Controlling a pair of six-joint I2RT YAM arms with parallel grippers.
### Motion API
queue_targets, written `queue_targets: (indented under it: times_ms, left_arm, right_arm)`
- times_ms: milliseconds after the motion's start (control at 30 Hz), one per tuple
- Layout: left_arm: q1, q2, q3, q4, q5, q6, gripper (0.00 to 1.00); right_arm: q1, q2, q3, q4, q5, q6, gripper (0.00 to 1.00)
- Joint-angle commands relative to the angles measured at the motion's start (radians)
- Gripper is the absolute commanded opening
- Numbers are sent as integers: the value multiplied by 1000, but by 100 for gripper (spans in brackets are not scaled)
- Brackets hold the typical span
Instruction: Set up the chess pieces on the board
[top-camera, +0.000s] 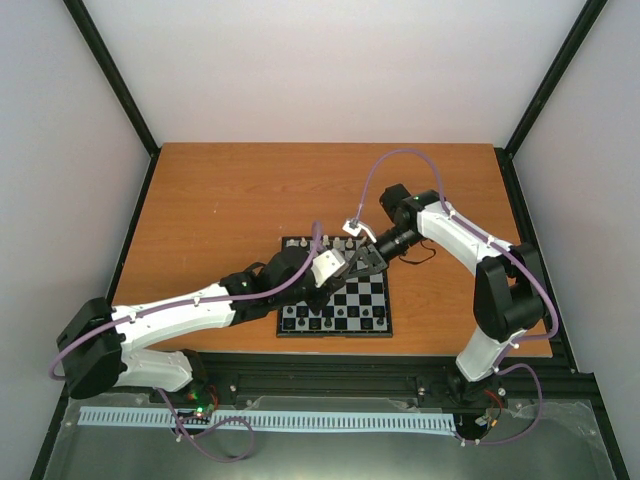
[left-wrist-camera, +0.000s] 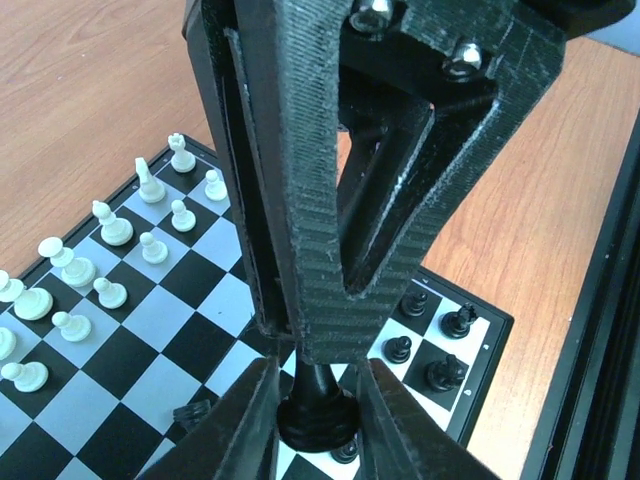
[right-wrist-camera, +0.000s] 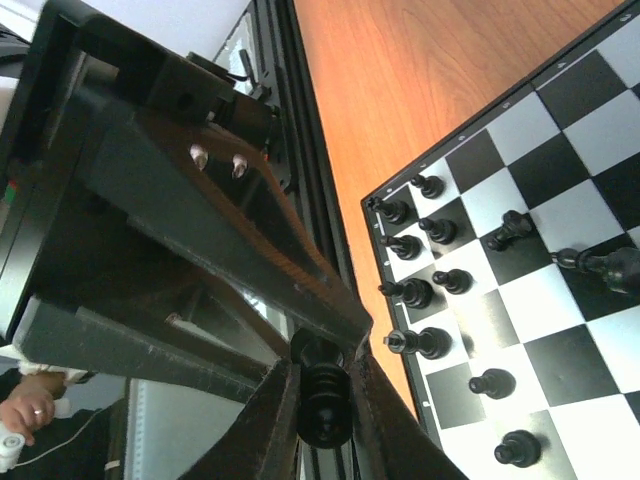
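The board (top-camera: 335, 334) lies at the table's near middle, and both grippers meet above it. My left gripper (left-wrist-camera: 315, 400) is shut on the round base of a black chess piece (left-wrist-camera: 316, 415). My right gripper (right-wrist-camera: 323, 400) is shut on the ridged upper part of that same piece (right-wrist-camera: 325, 415), its fingers (left-wrist-camera: 330, 250) coming down from above in the left wrist view. White pieces (left-wrist-camera: 110, 230) stand in two rows along the far side. Black pieces (right-wrist-camera: 420, 290) stand along the near edge. One black piece (right-wrist-camera: 610, 268) lies on its side on the board.
A black aluminium rail (top-camera: 330, 365) runs along the table's near edge in front of the board. Bare orange-brown tabletop (top-camera: 250, 190) surrounds the board. Purple cables (top-camera: 400, 155) loop off both arms. A person's hand (right-wrist-camera: 30, 415) shows beyond the rail.
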Motion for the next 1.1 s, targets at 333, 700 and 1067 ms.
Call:
queue_targets:
  times_ms: [333, 700, 1067]
  left_arm:
    - [44, -139, -162, 117, -518, -270, 100]
    - [152, -256, -192, -24, -604, -456, 100]
    - [151, -297, -206, -30, -606, -368, 100]
  right_arm:
    - [11, -259, -162, 308, 400, 41, 6]
    - [162, -345, -263, 351, 566, -24, 7]
    - [381, -317, -319, 386, 704, -93, 8]
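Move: At the left fingertips, 0 cm off, is the black piece, which the right fingers already pinch too. The empty black back-row square lies about 7 cm back, 1 cm left and 12 cm below the right hand. A standing back-row piece is 3 cm left of that square, a black pawn 3 cm forward of it; a fallen piece lies roughly 1 cm ahead and 4 cm left of the right hand, 12 cm down. Opening wide, the left hand lets go of the black piece and backs off about 15 cm left and 7 cm forward, swinging some 50 degrees counter-clockwise. The right keeps its pinch, first drifts 3 cm right and slightly forward, then swings back and left while sinking about 5 cm towards the empty square, tilting some 45 degrees so the fingers point more steeply down. ##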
